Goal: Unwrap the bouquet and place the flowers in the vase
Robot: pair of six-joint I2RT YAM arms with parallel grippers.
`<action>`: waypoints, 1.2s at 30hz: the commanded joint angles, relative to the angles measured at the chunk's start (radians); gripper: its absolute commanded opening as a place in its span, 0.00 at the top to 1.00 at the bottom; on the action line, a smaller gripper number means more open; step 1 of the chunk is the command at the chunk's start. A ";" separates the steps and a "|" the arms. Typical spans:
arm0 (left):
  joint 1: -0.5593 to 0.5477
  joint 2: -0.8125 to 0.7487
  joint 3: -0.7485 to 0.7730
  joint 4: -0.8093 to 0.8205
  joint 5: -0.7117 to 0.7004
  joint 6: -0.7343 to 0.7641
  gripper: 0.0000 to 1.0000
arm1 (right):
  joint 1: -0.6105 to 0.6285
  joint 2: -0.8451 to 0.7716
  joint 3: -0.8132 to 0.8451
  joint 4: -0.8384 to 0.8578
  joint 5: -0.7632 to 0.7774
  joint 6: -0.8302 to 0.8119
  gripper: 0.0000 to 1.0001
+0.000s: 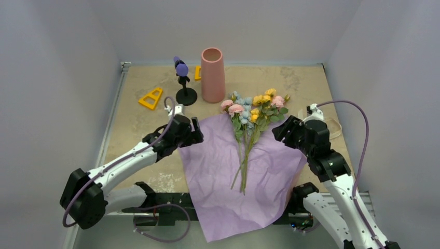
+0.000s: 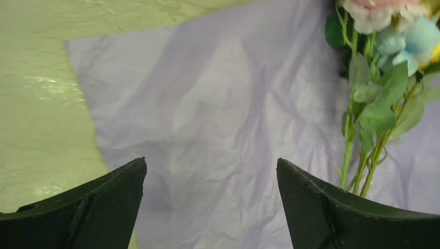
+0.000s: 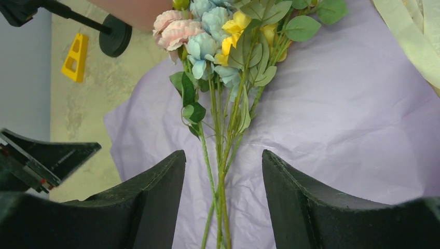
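The bouquet is unwrapped: its lilac paper wrap lies flat on the table, and the flowers lie loose on it with their heads toward the vase. The salmon-pink vase stands upright at the back. Green stems run down the middle of the paper. My left gripper hovers open over the paper's upper left corner, holding nothing. My right gripper is open just right of the flowers; in its wrist view the stems pass between its fingers untouched. The cream ribbon lies to the right.
A black stand with a purple top is just left of the vase. A yellow triangle lies at the back left, and another yellow piece beside the vase. Grey walls enclose the table, and the paper overhangs its near edge.
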 commanded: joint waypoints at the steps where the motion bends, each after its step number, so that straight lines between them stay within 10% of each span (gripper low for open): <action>1: 0.133 -0.073 -0.018 -0.100 0.041 -0.052 0.00 | 0.000 -0.032 -0.014 0.007 -0.076 -0.031 0.39; 17: 0.358 0.173 0.066 -0.087 0.046 -0.035 0.13 | 0.000 -0.120 -0.064 0.029 -0.198 -0.030 0.39; 36: 0.423 0.390 0.152 -0.003 0.152 -0.001 0.50 | 0.000 -0.102 0.056 0.027 -0.237 -0.043 0.38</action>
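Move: The far-left corner of the purple wrapping paper lies about 8 cm ahead of the left hand, 10 cm to its left and 9 cm below. The black stand is some 23 cm ahead and 8 cm left of that hand, the vase 24 cm ahead and 4 cm right, the flowers' middle 7 cm ahead and 21 cm right. From the right hand the same corner is roughly 12 cm ahead, 39 cm left and 20 cm down. Leftward and slightly up at first, then down and forward, the left hand comes to the purple paper's left edge near its far corner, ending about 9 cm left, 8 down and 6 forward. It turns some 20 degrees counter-clockwise, tips further down and half closes its wide-open fingers astride the edge. The empty right hand eases back and left about 4 cm, then rises a little. ##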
